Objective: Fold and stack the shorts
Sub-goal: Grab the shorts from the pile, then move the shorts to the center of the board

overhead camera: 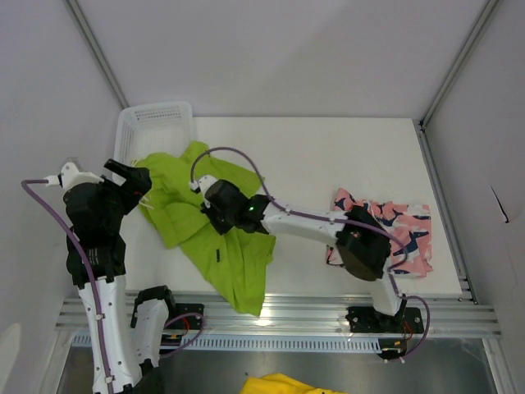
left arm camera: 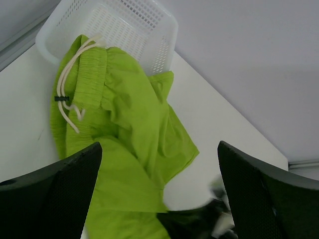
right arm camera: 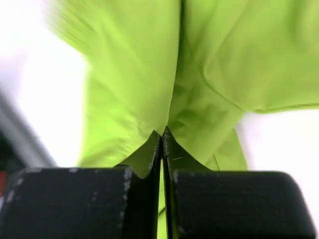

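The lime green shorts (overhead camera: 176, 220) lie crumpled on the left half of the white table, their waistband with a white drawstring (left arm camera: 67, 94) next to the basket. My right gripper (overhead camera: 212, 217) reaches across to the middle of them and is shut, pinching a fold of the green fabric (right arm camera: 139, 74) between its tips (right arm camera: 162, 133). My left gripper (overhead camera: 141, 187) hangs open above the left part of the green shorts (left arm camera: 124, 114), with nothing between its fingers (left arm camera: 159, 145). The pink shorts (overhead camera: 404, 234) with the navy-and-white print lie flat at the right, partly hidden by the right arm.
A white mesh basket (overhead camera: 156, 119) stands at the back left, touching the green shorts; its wall (left arm camera: 164, 50) shows in the left wrist view. An aluminium rail (overhead camera: 328, 312) runs along the near table edge. A yellow cloth (overhead camera: 283, 384) lies below it.
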Available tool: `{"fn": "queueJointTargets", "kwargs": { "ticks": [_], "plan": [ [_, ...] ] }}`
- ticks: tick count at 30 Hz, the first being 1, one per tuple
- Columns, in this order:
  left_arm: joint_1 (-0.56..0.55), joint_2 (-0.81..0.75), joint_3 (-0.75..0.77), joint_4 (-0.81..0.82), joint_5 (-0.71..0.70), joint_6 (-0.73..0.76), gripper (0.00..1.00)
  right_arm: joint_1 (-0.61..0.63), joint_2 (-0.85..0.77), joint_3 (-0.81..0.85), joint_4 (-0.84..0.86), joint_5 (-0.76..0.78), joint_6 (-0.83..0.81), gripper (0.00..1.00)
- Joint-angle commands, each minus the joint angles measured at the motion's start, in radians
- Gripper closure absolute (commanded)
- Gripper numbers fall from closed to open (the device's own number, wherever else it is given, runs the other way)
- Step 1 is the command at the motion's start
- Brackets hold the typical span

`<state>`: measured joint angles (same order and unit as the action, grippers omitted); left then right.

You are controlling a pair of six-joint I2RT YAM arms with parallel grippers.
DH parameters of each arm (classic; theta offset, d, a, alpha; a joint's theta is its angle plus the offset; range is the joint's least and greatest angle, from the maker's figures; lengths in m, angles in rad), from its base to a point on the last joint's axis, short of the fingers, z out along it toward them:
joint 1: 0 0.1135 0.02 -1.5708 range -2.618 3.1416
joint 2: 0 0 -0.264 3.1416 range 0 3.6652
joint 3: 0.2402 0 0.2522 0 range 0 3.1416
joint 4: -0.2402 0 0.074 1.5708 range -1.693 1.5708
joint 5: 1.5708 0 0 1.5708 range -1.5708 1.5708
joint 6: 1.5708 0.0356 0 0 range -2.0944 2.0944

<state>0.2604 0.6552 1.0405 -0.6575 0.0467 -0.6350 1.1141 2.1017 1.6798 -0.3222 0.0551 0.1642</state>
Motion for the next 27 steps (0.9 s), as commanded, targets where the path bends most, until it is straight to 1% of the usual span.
{"fn": "queueJointTargets", "kwargs": {
  "ticks": [1,2,4,5,9,12,13,14,17,19,21,24,26,27],
  "plan": [
    [0.010,0.014,0.047,-0.010,-0.015,0.049,0.01,-0.004,-0.352,-0.008,0.088,0.058,0.000,1.00],
    [0.010,0.017,0.046,-0.007,-0.008,0.052,0.01,-0.003,-0.452,-0.005,0.074,0.069,-0.009,1.00],
    [0.010,0.026,0.041,0.004,0.024,0.061,0.01,-0.010,-0.540,-0.005,0.026,0.115,-0.018,1.00],
    [0.010,0.038,0.039,0.007,0.036,0.061,0.01,-0.014,-0.613,-0.006,0.008,0.127,-0.022,1.00],
    [0.010,0.070,0.004,0.044,0.073,0.044,0.01,-0.057,-0.771,-0.060,-0.051,0.158,-0.014,1.00],
    [0.010,0.116,-0.066,0.123,0.116,0.000,0.01,-0.098,-0.859,-0.136,-0.055,0.149,-0.002,1.00],
    [0.010,0.133,-0.082,0.186,0.134,-0.030,0.01,-0.112,-0.868,-0.155,-0.057,0.138,0.012,1.00],
    [0.010,0.156,-0.124,0.226,0.197,-0.041,0.01,-0.140,-0.873,-0.188,-0.057,0.123,0.018,1.00],
    [0.005,0.289,-0.113,0.288,0.261,-0.081,0.01,-0.169,-0.867,-0.251,-0.049,0.071,0.044,1.00],
    [-0.010,0.378,-0.093,0.300,0.252,-0.094,0.01,-0.171,-0.859,-0.282,-0.023,0.037,0.067,1.00],
    [-0.023,0.420,-0.065,0.329,0.234,-0.127,0.01,-0.166,-0.850,-0.343,0.032,-0.010,0.086,1.00],
    [-0.059,0.495,-0.050,0.363,0.213,-0.186,0.01,-0.160,-0.821,-0.403,0.083,-0.037,0.106,1.00],
    [-0.107,0.563,-0.033,0.403,0.193,-0.233,0.01,-0.158,-0.786,-0.431,0.107,-0.076,0.104,1.00],
    [-0.124,0.590,0.005,0.409,0.174,-0.259,0.01,-0.157,-0.776,-0.448,0.142,-0.087,0.104,1.00]
  ]
}}
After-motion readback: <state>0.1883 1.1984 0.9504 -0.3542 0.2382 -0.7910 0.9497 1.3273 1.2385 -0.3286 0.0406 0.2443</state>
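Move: The right hand already has the green shorts pinched, their bunched middle some 6 cm below it and 3 cm ahead. They are bound for the bare table about 24 cm to its right and level with it fore and aft; the folded pink shorts lie some 48 cm right, also level, and the white basket about 30 cm ahead and 20 cm left. From the left hand, high up, the green shorts lie about 15 cm right, 4 cm ahead and 29 cm below. Fast upward and to the right, the right hand whips the pinched green shorts about 38 cm up and 20 cm across, fingertips swinging up, then sinks some 21 cm over the middle of the table, still pinching, with the tips turning partly back down. Meanwhile the left hand, open and empty, reaches forward and down about 12 cm each way, tipping downward. ##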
